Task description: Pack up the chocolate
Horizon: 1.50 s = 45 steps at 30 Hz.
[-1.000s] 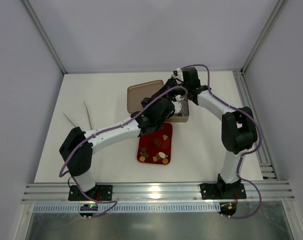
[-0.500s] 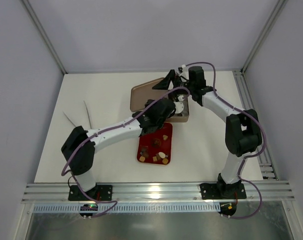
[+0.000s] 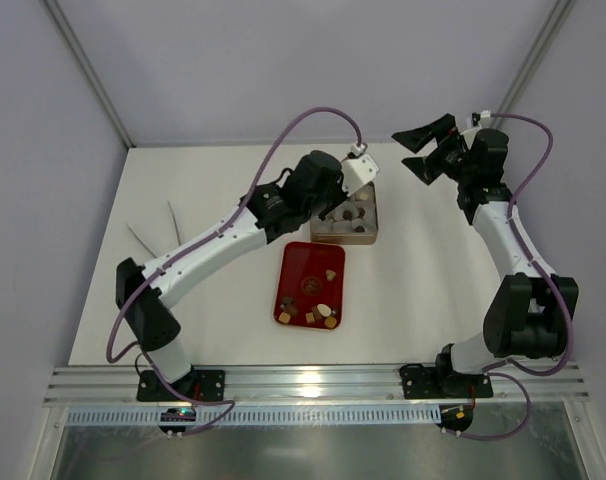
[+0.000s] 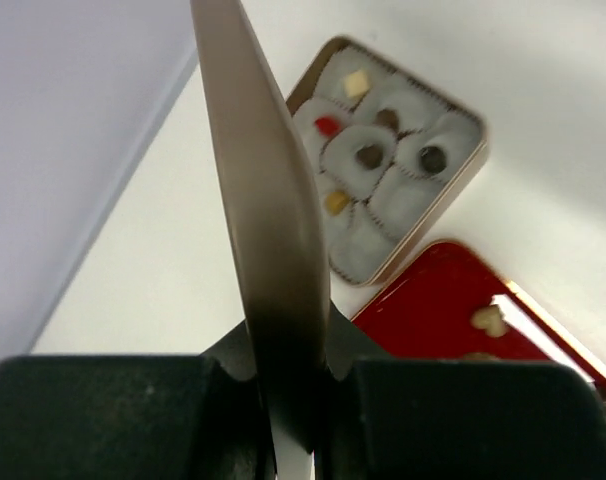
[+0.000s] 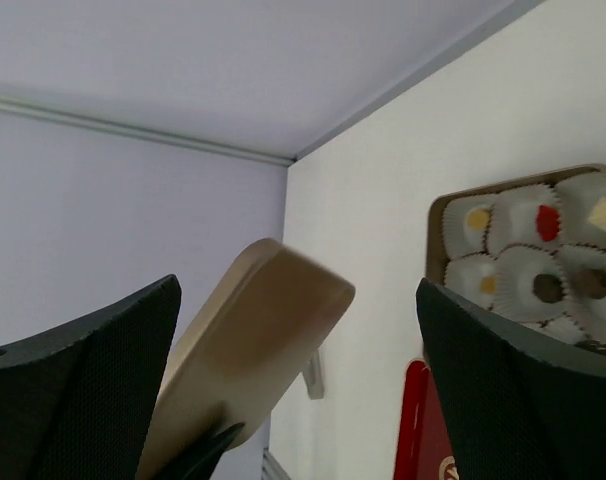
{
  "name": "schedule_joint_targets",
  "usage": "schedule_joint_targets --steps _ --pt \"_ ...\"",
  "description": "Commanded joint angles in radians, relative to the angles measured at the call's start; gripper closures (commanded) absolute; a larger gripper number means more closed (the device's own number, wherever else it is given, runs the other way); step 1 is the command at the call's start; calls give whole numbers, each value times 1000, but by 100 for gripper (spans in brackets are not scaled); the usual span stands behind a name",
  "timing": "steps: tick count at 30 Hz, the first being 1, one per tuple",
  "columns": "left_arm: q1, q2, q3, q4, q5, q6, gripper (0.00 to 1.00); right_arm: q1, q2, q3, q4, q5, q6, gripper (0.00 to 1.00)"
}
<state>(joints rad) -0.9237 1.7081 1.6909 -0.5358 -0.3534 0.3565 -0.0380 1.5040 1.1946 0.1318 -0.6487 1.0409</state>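
Note:
A tan box (image 3: 371, 232) of white paper cups lies mid-table, and some cups hold chocolate (image 4: 370, 155). More chocolate pieces (image 3: 324, 314) sit on the red tray (image 3: 296, 268) in front of it. My left gripper (image 4: 283, 372) is shut on the tan box lid (image 4: 263, 200), holding it on edge above the table, left of the box (image 4: 423, 225). From above, the left arm hides the lid. The right wrist view shows the lid (image 5: 253, 340) tilted in the air. My right gripper (image 3: 426, 151) hangs open to the right of the box, with nothing in it.
Two thin pale sticks (image 3: 155, 233) lie on the table's left side. Metal frame rails run along the right edge (image 3: 504, 225) and the near edge (image 3: 313, 378). Grey walls enclose the table on three sides.
The right gripper let go of the lid, opened wide and swung up to the right. The left gripper shut on the lid and raised it on edge.

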Motion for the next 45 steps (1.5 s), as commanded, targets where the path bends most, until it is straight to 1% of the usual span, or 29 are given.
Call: schedule_joint_targets --steps 1,2,4,5,7,8,10,11,12,15,16,17,20,21,22,31,33,34,36,45 --pt "74 -7 136 -69 348 -245 100 -19 -56 -10 -99 165 -148 0" --pt "130 10 154 -64 511 -349 100 -19 -62 -6 -163 188 -206 0" --pt "189 34 200 -35 673 -476 100 -19 -71 -13 -190 231 -245 0" --pt "235 68 211 -23 815 -589 100 -19 -74 -26 -216 245 -260 0" --pt "272 113 254 13 907 -678 100 -17 -76 -35 -234 268 -306 0" --pt "299 157 268 17 982 -756 100 -19 -74 -46 -247 276 -318 0" --pt "321 205 308 43 1046 -827 100 -19 -67 -52 -258 288 -346 0" --pt "330 226 323 52 1074 -887 100 -19 -64 -56 -268 293 -354 0" --pt "345 275 337 57 1114 -915 100 -19 -61 -61 -271 296 -366 0" --pt "371 355 368 97 1160 -987 100 -19 -34 -61 -281 294 -381 0" --pt "378 375 365 152 1197 -1016 100 -17 -19 -64 -279 291 -390 0" --pt "387 408 363 189 1227 -1095 100 -16 -11 -63 -282 290 -395 0" --pt "421 456 366 301 1284 -1175 100 -11 19 -63 -284 281 -407 0" --pt "433 482 363 333 1297 -1232 100 -10 28 -63 -281 279 -409 0" --pt "442 495 360 408 1330 -1267 100 -2 44 -66 -281 279 -413 0" --pt "494 614 362 574 1389 -1464 100 38 153 -30 -265 274 -421 2" --pt "499 628 352 612 1403 -1485 100 38 179 -21 -265 279 -426 2" --pt "499 633 343 638 1404 -1510 100 65 185 -7 -262 282 -426 2" --pt "500 643 320 715 1409 -1547 100 72 206 5 -265 290 -432 2" --pt "514 699 299 723 1412 -1550 100 92 252 40 -253 302 -433 2"
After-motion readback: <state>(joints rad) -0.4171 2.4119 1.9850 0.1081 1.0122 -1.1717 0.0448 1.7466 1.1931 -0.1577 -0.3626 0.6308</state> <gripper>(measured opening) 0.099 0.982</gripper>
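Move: The left hand still pinches the lid by one edge. The open chocolate box lies about 13 cm ahead of it, 7 cm to its right and 25 cm below; the red tray is some 9 cm back, 2 cm left and 27 cm down. From the empty, open right hand the box is roughly 4 cm ahead, 11 cm left and 28 cm below, and the held lid about 4 cm back, 15 cm left and slightly lower. Keeping its pinch on the lid's edge, the left hand carries it over the box: about 12 cm forward and 5 cm right, rising briefly, then sinking to some 9 cm below its start, while the wrist swings round by roughly 100 degrees until the fingers point right, almost level. The right hand, staying open, sinks about 18 cm towards the box's right side, swaying left and back, with its fingers tipping down and rolling. ##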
